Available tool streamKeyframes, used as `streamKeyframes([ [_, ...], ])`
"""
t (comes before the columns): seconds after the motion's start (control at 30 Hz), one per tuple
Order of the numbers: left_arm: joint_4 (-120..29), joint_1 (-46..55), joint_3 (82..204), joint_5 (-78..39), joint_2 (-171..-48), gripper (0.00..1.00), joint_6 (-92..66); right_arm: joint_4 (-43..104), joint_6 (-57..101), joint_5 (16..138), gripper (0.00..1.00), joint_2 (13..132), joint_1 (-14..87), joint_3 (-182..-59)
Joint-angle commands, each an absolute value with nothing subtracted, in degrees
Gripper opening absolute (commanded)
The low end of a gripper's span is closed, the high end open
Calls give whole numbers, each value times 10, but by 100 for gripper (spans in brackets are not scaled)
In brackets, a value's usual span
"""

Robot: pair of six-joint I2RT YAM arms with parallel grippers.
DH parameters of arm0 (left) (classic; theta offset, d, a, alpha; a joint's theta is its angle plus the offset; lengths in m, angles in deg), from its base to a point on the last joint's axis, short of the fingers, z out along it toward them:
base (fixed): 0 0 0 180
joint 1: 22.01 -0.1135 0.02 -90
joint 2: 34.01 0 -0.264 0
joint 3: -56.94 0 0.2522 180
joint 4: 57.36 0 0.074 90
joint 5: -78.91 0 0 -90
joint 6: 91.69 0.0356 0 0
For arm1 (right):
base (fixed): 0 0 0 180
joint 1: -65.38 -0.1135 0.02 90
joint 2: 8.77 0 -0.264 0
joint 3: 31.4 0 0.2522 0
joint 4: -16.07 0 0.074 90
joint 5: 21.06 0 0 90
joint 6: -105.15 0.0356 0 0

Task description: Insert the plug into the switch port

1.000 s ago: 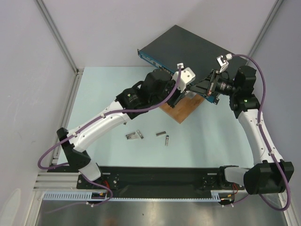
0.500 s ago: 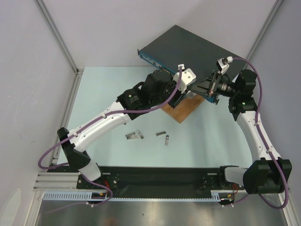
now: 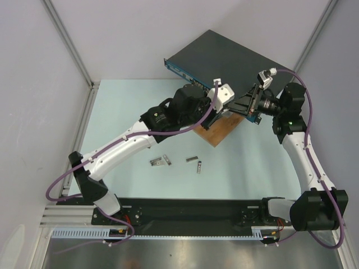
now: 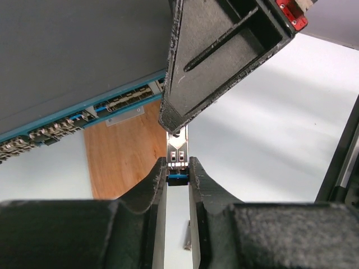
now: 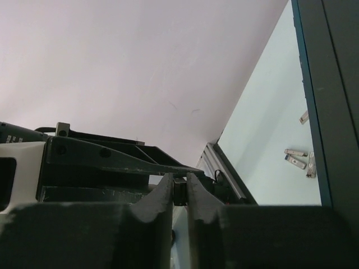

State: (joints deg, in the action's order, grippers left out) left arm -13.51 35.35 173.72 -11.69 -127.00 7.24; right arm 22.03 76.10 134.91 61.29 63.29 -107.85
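The plug [image 4: 178,150], a small silver metal module with a blue tab, is pinched at its tab end by my left gripper [image 4: 178,165], which is shut on it. One black finger [image 4: 219,61] of the right gripper covers the plug's far end. In the right wrist view my right gripper [image 5: 179,182] is closed on a small dark piece, the plug's other end. The switch [image 3: 224,56], a flat dark grey box, shows its blue port strip [image 4: 84,115] up and left of the plug. In the top view the two grippers meet just in front of the switch, and the plug is hidden.
A brown wooden board [image 3: 216,130] lies on the table under both grippers, against the switch front. Five loose metal modules [image 3: 160,162], [image 3: 192,159], [image 3: 199,166] lie on the pale mat nearer the arm bases. Side walls enclose the table.
My left gripper tightened a little on the plug. The right wrist shifted slightly, its jaws easing a little. Both grippers stay together in front of the switch.
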Motion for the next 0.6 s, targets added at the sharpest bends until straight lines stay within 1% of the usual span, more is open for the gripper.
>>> streamKeyframes([
  [0.0, -153, 356, 1735, -152, -1247, 0, 63, 267, 699, 1340, 33, 596, 635, -1112],
  [0.03, -149, 355, 1735, -155, -1247, 0, 58, 276, 688, 1337, 59, 597, 640, -1126],
  [0.07, -143, 352, 1736, -157, -1247, 0, 40, 296, 677, 1331, 65, 597, 646, -1138],
  [0.1, -137, 349, 1735, -158, -1247, 0, 25, 318, 648, 1328, 69, 596, 649, -1149],
  [0.13, -120, 347, 1735, -165, -1249, 0, 9, 332, 630, 1324, 75, 594, 665, -1161],
  [0.17, -112, 342, 1735, -168, -1250, 0, -13, 379, 611, 1310, 79, 593, 670, -1193],
  [0.27, -89, 331, 1738, -164, -1256, 0, -66, 437, 543, 1277, 82, 578, 690, -1232],
  [0.43, -38, 319, 1805, -135, -1297, 0, -105, 538, 438, 1196, 83, 543, 742, -1257],
  [0.47, -22, 315, 1825, -124, -1302, 0, -109, 576, 421, 1184, 83, 539, 768, -1258],
  [0.57, -4, 314, 1848, -88, -1325, 0, -127, 632, 374, 1166, 87, 529, 821, -1247],
])
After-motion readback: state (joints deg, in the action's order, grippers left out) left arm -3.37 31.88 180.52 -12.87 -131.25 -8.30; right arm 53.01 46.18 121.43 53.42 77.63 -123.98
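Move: The left hand holds the plug by its tail. The switch's port row lies about 9 cm ahead of this hand, 4 cm to its left and 7 cm lower; the wooden board is some 6 cm ahead, 2 cm to the right and 33 cm below. The switch's near right corner stands roughly 17 cm to the left hand's right and 4 cm back. For the right hand, the plug's middle is about 2 cm left and 1 cm back. Away to its right goes the right hand, opening its fingers wide to let go of the plug's far end, then backing off about 10 cm while rising 5 cm and swinging clockwise. The left hand keeps its pinch on the plug's tail, sinks about 2 cm, easing back and then forward, and tips its fingers down some 15 degrees with a slight counter-clockwise turn. ##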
